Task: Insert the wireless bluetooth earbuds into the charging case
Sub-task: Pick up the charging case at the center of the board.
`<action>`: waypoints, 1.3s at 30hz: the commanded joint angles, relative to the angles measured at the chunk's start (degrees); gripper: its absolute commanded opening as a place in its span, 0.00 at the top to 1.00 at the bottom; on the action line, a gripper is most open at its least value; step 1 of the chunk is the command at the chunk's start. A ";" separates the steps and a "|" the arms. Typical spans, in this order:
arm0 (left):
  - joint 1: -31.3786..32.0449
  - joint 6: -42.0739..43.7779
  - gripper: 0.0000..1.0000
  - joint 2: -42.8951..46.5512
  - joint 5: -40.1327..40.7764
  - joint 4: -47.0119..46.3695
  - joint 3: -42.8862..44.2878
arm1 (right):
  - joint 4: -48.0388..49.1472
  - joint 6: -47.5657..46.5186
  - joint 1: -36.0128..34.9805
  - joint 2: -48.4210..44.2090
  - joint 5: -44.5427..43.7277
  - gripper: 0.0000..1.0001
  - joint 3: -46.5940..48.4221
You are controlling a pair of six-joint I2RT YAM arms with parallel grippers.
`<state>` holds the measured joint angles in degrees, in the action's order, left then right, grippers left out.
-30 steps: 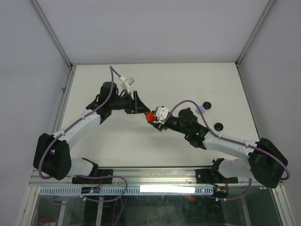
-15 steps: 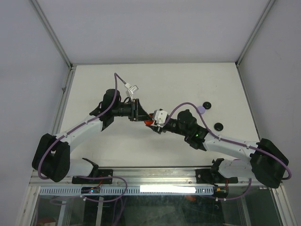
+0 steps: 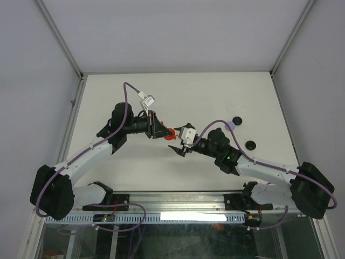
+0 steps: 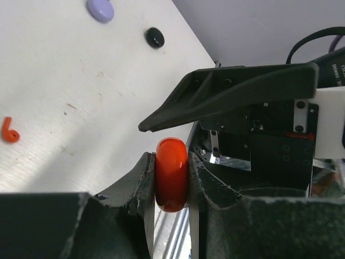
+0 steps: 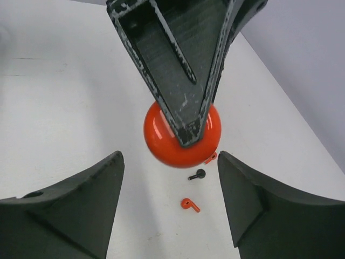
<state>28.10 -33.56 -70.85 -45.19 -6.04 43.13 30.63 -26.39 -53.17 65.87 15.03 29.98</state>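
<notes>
The charging case is a round, glossy red one, pinched flat between the jaws of my left gripper above the table. From the top it shows as a red spot at the left gripper. My right gripper stands open just in front of the case, not touching it; from the top the right gripper is below and right of the case. On the table lie a red earbud, a black earbud and a second red earbud, half hidden behind the case.
A lavender case and two black cases lie on the table's right side, beside the right arm. Another red earbud lies on the white table. The table's metal frame runs down both sides.
The right gripper held the red case a second ago. The left gripper has shut on it. The right gripper has opened and let go.
</notes>
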 commanded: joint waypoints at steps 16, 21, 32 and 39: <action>0.38 19.15 0.95 11.09 -0.92 -10.41 -1.95 | 12.21 37.19 14.57 -3.45 29.28 0.32 2.32; 0.79 19.92 0.94 9.96 -5.50 -12.69 -1.36 | 16.11 41.24 14.79 -2.91 29.25 0.35 1.50; 4.52 18.02 0.94 8.80 -8.15 -19.44 -2.30 | 22.00 44.22 14.70 0.19 30.58 0.45 0.95; 5.43 18.45 0.94 8.10 -7.89 -19.77 -2.09 | 22.14 45.52 14.72 0.23 31.67 0.51 1.17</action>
<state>32.71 -16.67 -62.85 -51.70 -21.52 41.23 48.69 17.21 -38.46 66.35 45.08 29.87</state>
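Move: The red charging case is already pinched at the left fingertips, its middle about 1 cm to the right of the left hand and level with it. From the open right hand the case lies some 4 cm left, 2 cm ahead and level. On the table about 20 cm below the right hand, a red earbud sits 1 cm left, neither ahead nor back, and a black earbud 4 cm left and 2 cm ahead. Left still pinching the case, both hands rise about 6 cm and draw back, wrists turning, right fingers narrowing. ##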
